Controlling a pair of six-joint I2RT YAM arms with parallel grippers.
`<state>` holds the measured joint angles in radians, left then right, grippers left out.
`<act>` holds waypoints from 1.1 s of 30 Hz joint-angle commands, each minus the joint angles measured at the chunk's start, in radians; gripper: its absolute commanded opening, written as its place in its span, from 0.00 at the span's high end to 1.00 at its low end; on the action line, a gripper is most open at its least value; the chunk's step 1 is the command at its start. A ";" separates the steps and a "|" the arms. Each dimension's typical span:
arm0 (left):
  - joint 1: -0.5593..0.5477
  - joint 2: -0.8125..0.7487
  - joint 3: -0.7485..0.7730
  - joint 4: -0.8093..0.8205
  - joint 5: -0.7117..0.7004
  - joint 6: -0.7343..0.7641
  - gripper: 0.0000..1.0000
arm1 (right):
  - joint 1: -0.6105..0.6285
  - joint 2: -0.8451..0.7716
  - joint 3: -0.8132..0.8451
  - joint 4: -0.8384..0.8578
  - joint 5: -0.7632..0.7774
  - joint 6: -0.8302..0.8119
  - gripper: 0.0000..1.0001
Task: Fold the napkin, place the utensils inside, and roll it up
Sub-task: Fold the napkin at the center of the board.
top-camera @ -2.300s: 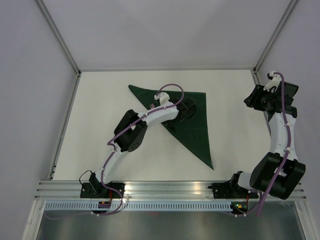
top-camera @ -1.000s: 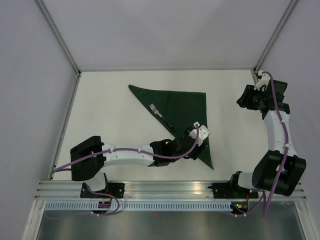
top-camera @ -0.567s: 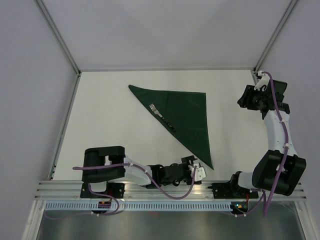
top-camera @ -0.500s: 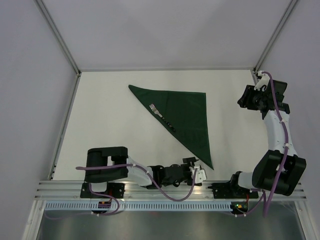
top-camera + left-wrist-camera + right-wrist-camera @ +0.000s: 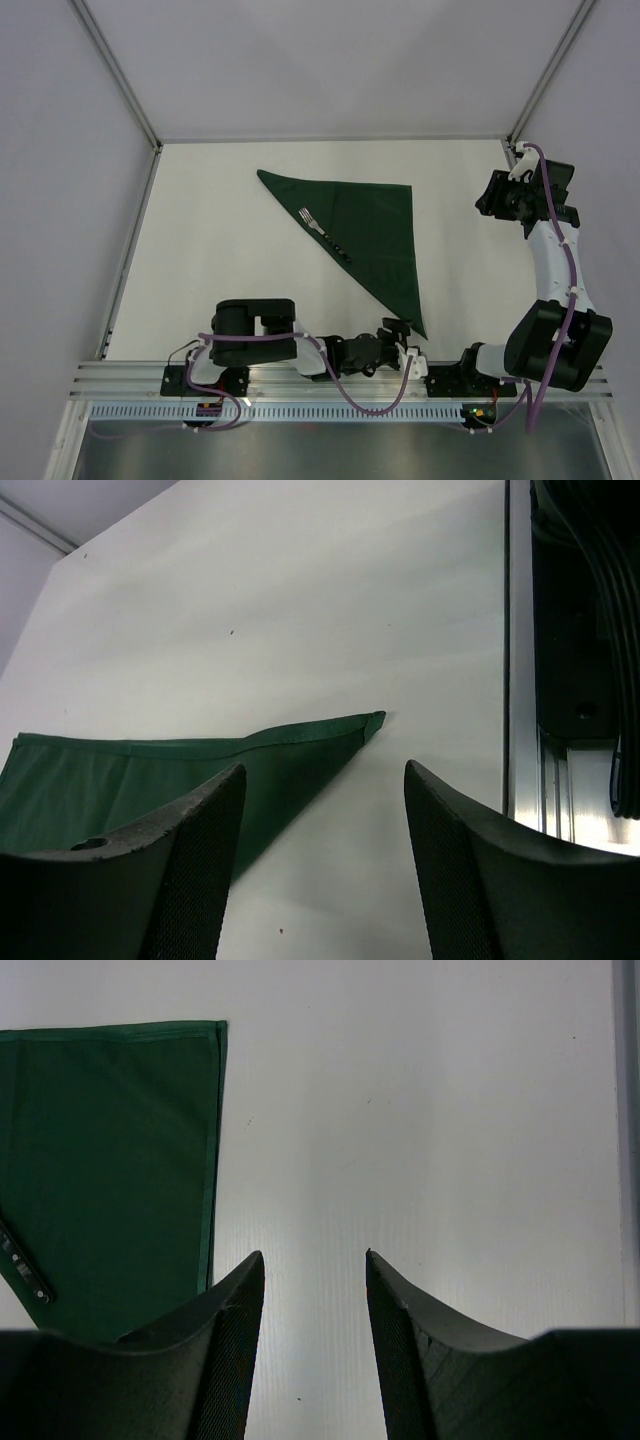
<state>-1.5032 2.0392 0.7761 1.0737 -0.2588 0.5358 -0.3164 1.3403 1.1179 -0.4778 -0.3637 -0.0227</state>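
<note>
The dark green napkin (image 5: pixel 370 235) lies folded into a triangle on the white table, one corner pointing toward the near edge. The fork (image 5: pixel 325 233) with silver tines and black handle rests on its long folded edge. My left gripper (image 5: pixel 397 330) is open and empty, low by the near rail, just short of the napkin's near corner (image 5: pixel 372 720). My right gripper (image 5: pixel 487 203) is open and empty at the far right, above bare table beside the napkin's right edge (image 5: pixel 205 1160). The fork's handle end (image 5: pixel 25 1265) shows in the right wrist view.
An aluminium rail (image 5: pixel 330 378) runs along the near table edge, with black cables (image 5: pixel 590 630) beside it. White walls with metal posts (image 5: pixel 120 70) enclose the table on the left, back and right.
My left arm has let go of the fork on the napkin, swung back toward me and now lies folded low along the near rail. The right arm shifted slightly, then held still.
</note>
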 commanded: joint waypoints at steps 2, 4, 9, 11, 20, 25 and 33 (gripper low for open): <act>-0.008 0.053 0.051 0.058 0.015 0.093 0.32 | 0.002 -0.007 0.003 0.018 0.012 0.000 0.49; -0.008 0.078 0.064 0.060 0.009 0.096 0.34 | 0.004 -0.009 0.003 0.018 0.012 0.001 0.50; -0.005 0.119 0.092 0.065 -0.010 0.102 0.38 | 0.003 -0.012 0.000 0.019 0.009 -0.002 0.50; -0.002 0.128 0.095 0.063 -0.010 0.104 0.39 | 0.004 -0.012 0.000 0.019 0.009 -0.002 0.50; 0.001 0.145 0.104 0.038 -0.005 0.116 0.54 | 0.004 -0.013 -0.001 0.021 0.008 -0.003 0.51; 0.003 0.154 0.118 0.026 -0.008 0.105 0.61 | 0.004 -0.012 -0.001 0.021 0.008 -0.002 0.52; 0.005 0.153 0.166 -0.066 0.021 0.084 0.75 | 0.004 -0.013 -0.001 0.019 0.006 -0.002 0.53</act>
<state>-1.4994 2.1815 0.9035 1.0458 -0.2607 0.6155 -0.3164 1.3403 1.1179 -0.4778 -0.3641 -0.0231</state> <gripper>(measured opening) 0.265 0.478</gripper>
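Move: The napkin's near corner, the pointed end closest to the robot, lies about 4 cm to the left hand's right, level with it fore and aft and roughly 4 cm below. The fork's middle lies some 25 cm ahead of that hand and 21 cm to its left; the near table edge passes about 5 cm behind the corner. From the idle right hand the corner is around 26 cm back, 14 cm left and 17 cm down. Down and to the right, about 3 cm down and 2.5 cm across, the left hand eases its sideways-pointing fingers onto the napkin's near corner, sinking fastest at first. It then creeps on the same way while the spread fingers close to a narrow gap and pinch the corner's cloth between their tips, with barely any turn of the wrist. ##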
